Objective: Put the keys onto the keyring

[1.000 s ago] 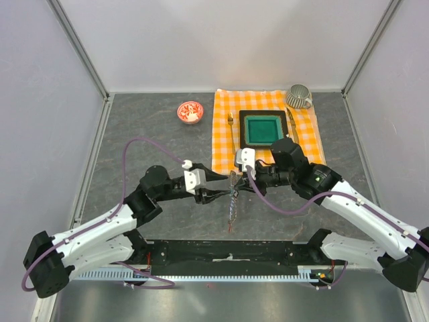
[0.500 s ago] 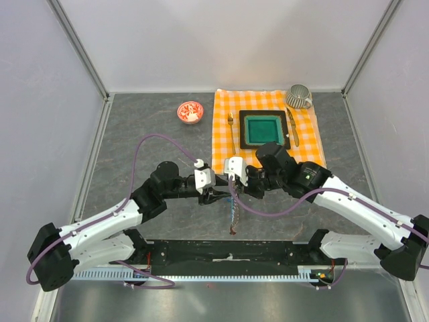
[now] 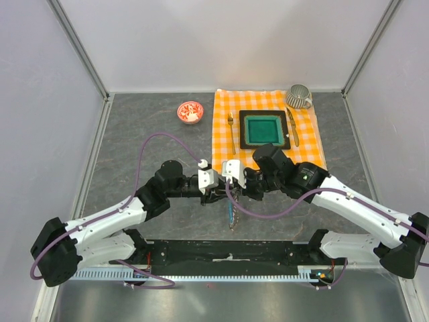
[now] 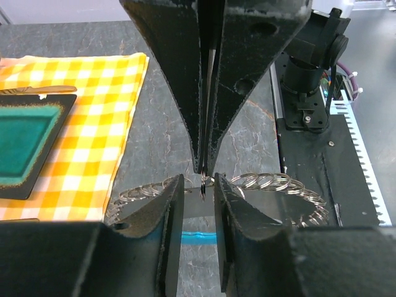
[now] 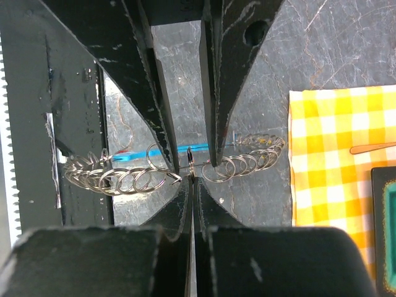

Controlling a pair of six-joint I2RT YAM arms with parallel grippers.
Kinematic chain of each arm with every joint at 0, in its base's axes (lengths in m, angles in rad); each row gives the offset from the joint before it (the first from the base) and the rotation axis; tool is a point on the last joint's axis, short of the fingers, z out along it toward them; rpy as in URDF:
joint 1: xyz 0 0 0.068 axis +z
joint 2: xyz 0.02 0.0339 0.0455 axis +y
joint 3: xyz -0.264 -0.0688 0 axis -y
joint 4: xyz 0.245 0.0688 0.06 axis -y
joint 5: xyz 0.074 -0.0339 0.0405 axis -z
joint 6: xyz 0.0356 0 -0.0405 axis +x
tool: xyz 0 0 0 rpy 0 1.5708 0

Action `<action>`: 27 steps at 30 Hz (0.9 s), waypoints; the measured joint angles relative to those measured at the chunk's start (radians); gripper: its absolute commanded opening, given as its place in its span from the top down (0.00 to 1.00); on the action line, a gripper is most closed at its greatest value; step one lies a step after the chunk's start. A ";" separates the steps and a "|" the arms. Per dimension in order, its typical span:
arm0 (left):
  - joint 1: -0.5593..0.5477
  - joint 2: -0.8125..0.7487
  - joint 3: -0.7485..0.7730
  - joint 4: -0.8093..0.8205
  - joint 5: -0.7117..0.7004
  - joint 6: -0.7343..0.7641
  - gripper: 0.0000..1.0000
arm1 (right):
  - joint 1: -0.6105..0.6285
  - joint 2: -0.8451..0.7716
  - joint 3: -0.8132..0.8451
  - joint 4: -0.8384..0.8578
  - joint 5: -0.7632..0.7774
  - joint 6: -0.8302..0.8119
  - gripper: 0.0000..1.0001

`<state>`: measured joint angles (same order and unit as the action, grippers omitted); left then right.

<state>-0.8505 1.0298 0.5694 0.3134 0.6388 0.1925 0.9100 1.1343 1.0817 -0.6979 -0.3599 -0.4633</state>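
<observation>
The keyring (image 3: 232, 213), a chain of small linked metal rings with a cyan piece (image 4: 198, 238), hangs between the two arms above the dark table. My right gripper (image 5: 190, 180) is shut on one ring (image 4: 203, 184) of it, edge-on. My left gripper (image 4: 198, 184) faces it tip to tip, its jaws a little apart on either side of that ring without touching it. The rest of the rings (image 5: 124, 179) droop to both sides. Of the keys I see only a yellow speck (image 5: 265, 141) and a red one (image 5: 125, 151) among the rings.
An orange checked cloth (image 3: 224, 151) lies behind the grippers with a green square plate (image 3: 263, 129), a fork (image 3: 230, 127) and a knife (image 3: 293, 124). A grey cup (image 3: 298, 97) and a red-and-white bowl (image 3: 190, 111) stand at the back. The black base rail (image 3: 228, 253) runs along the near edge.
Both arms have sunk a little, carrying the keyring. The left gripper's jaws have narrowed around the held ring. The right gripper has stayed shut.
</observation>
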 measured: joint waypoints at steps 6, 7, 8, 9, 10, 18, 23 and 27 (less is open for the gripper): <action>-0.004 0.018 0.002 0.011 0.015 -0.002 0.87 | 0.005 0.007 0.000 0.000 -0.001 -0.003 1.00; -0.005 0.019 0.002 0.011 0.018 -0.002 0.90 | 0.005 0.007 0.000 0.000 -0.001 -0.003 1.00; -0.005 0.021 0.002 0.011 0.019 -0.003 0.96 | 0.005 0.007 0.000 0.000 -0.001 -0.003 1.00; -0.006 0.023 0.003 0.011 0.020 -0.003 0.98 | 0.005 0.007 0.000 0.000 -0.001 -0.003 1.00; -0.006 0.025 0.004 0.011 0.021 -0.004 0.98 | 0.005 0.007 0.000 0.000 -0.001 -0.003 1.00; -0.006 0.021 0.018 0.002 0.019 -0.004 0.98 | 0.005 -0.020 -0.008 0.019 0.010 0.021 0.78; -0.006 -0.061 -0.061 0.092 -0.018 -0.011 0.98 | -0.026 -0.093 -0.048 0.111 -0.004 0.058 0.70; -0.008 -0.100 -0.146 0.208 -0.047 -0.043 0.98 | -0.150 -0.176 -0.127 0.200 -0.098 0.104 0.66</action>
<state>-0.8581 0.9295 0.4232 0.5213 0.5919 0.1490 0.7605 0.9581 0.9546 -0.4976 -0.4576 -0.3592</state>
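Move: The small ring in the right gripper's shut fingertips sits between the left gripper's parted fingers, about 1 cm to that hand's right and level with it; it is at the right hand point too, 1 cm or less to the left. From the left hand, the coiled keyring's middle hangs some 4 cm back and 3 cm down. Roughly 15 cm lower on the table lie the fork, about 25 cm ahead and 1 cm right, and the square plate, 25 cm ahead and 15 cm right. Shut the left gripper on the small ring between the right gripper's fingertips, edging in only about half a centimetre. Once it has the ring, open the right fingers to about a third and draw that hand up some 3.5 cm, then also forward and right, off the ring, rolling about 15 degrees so its left side rises. Ease the left hand about 1.5 cm left and 1 cm up, still pinching. ##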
